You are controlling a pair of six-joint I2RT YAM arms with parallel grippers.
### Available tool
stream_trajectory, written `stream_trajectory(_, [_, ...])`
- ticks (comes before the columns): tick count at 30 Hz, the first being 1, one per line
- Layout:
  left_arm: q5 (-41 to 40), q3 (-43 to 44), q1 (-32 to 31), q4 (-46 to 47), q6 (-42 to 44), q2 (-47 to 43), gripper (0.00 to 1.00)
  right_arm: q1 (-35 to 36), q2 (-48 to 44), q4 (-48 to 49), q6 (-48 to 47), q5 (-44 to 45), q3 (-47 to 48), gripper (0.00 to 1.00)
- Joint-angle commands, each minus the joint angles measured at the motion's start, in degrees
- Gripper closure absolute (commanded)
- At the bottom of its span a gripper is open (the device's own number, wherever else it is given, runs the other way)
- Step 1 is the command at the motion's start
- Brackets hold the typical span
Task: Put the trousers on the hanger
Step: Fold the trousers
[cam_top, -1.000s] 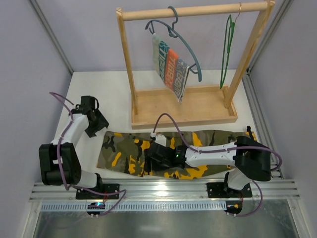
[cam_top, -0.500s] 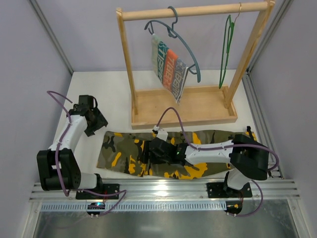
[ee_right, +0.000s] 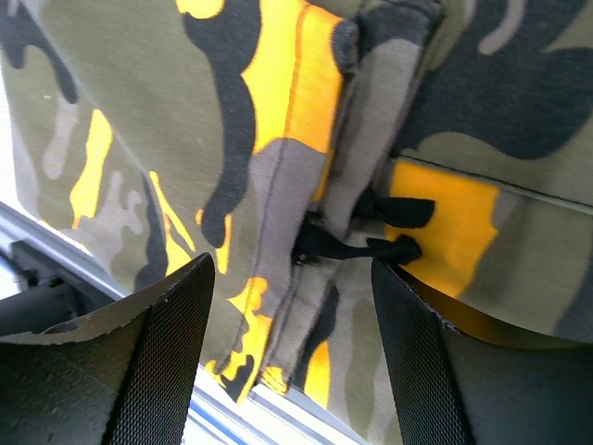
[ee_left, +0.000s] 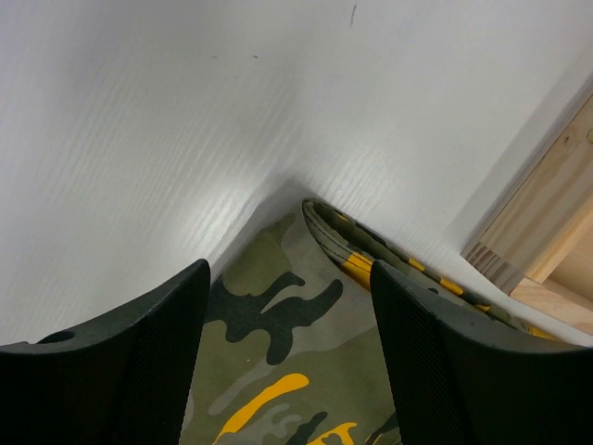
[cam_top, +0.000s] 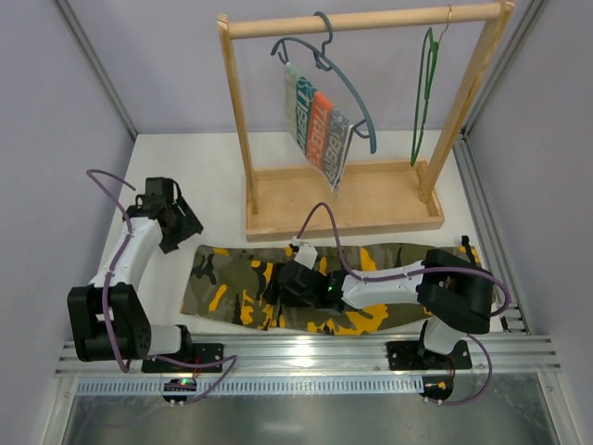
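The camouflage trousers (cam_top: 227,283) lie flat along the table's near side, with a folded edge at their far left corner (ee_left: 324,222). The thin green hanger (cam_top: 423,93) hangs from the right end of the wooden rack's rod. My left gripper (cam_top: 185,230) stands open just above that far left corner, and cloth shows between its fingers (ee_left: 289,371). My right gripper (cam_top: 285,283) hovers open over the middle of the trousers, near the leg hem and its black drawstring (ee_right: 371,236). Nothing is held between the right fingers (ee_right: 292,362).
The wooden rack (cam_top: 343,199) stands behind the trousers; its base corner (ee_left: 547,222) is close to my left gripper. A blue-grey hanger with a striped cloth (cam_top: 320,120) hangs at the rod's left. The aluminium rail (cam_top: 306,352) runs along the near edge.
My right gripper has slid a little toward the rack over the trousers and its jaws have widened. My left arm has risen slightly.
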Motion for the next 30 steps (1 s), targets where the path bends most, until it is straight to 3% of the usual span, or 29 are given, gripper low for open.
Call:
stream_trajectory(1, [2.16, -0.33, 0.22, 2.32, -0.26, -0.95, 0.29, 0.35, 1.62, 10.04, 0.26, 0.42, -1.12, 0.28])
stream_trajectory(6, [4.97, -1.65, 1.19, 4.17, -0.96, 0.28, 0.29, 0.62, 3.47, 17.6, 1.57, -0.11, -4.28, 0.31])
stream_trajectory(13, [6.45, -2.01, 1.19, 4.52, -2.1, -0.24, 0.29, 0.62, 5.58, 15.86, 0.61, 1.12, -3.41, 0.37])
stream_trajectory(17, [6.29, -1.3, 1.19, 3.91, -2.11, -1.03, 0.3, 0.71, 5.68, 13.23, -1.76, 2.0, -0.87, 0.66])
stream_trajectory(18, [6.12, -1.04, 1.19, 3.73, -2.02, -1.38, 0.29, 0.71, 4.37, 9.91, -2.37, 3.13, -0.17, 0.81])
stream_trajectory(20, [5.94, -0.69, 1.19, 3.03, -0.62, -2.26, 0.29, 0.53, 2.09, 4.98, -4.57, 4.54, 2.12, 0.95])
stream_trajectory(24, [8.04, -0.25, 1.19, 2.15, 2.55, -3.49, 0.28, -1.39, -6.79, -11.79, -7.73, 6.4, 3.45, 0.96])
stream_trajectory(30, [13.67, -2.53, -0.04, 3.02, 2.9, -5.34, 0.25, -7.81, -21.03, -24.45, -12.47, 1.12, -2.35, 0.96])
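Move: My right hand is open just over the folded trousers. The waistband edges where the black drawstring comes out lie about 2 cm to its left, 1 cm ahead and 1 cm below. The trousers' left fold edge is some 20 cm left and 4 cm ahead, and the rack's near left corner about 15 cm ahead and 5 cm left. From my left hand, the drawstring spot lies roughly 19 cm right, 13 cm back and 8 cm below. I slide my right hand a couple of centimetres left until the waistband by the drawstring is between my fingers, dip about 1 cm and pinch it shut. Then, still pinching, I sweep right and up, some 7 cm each way, easing a little forward, away from the left end. My open left hand drifts about 2.5 cm right, tilting slightly. ##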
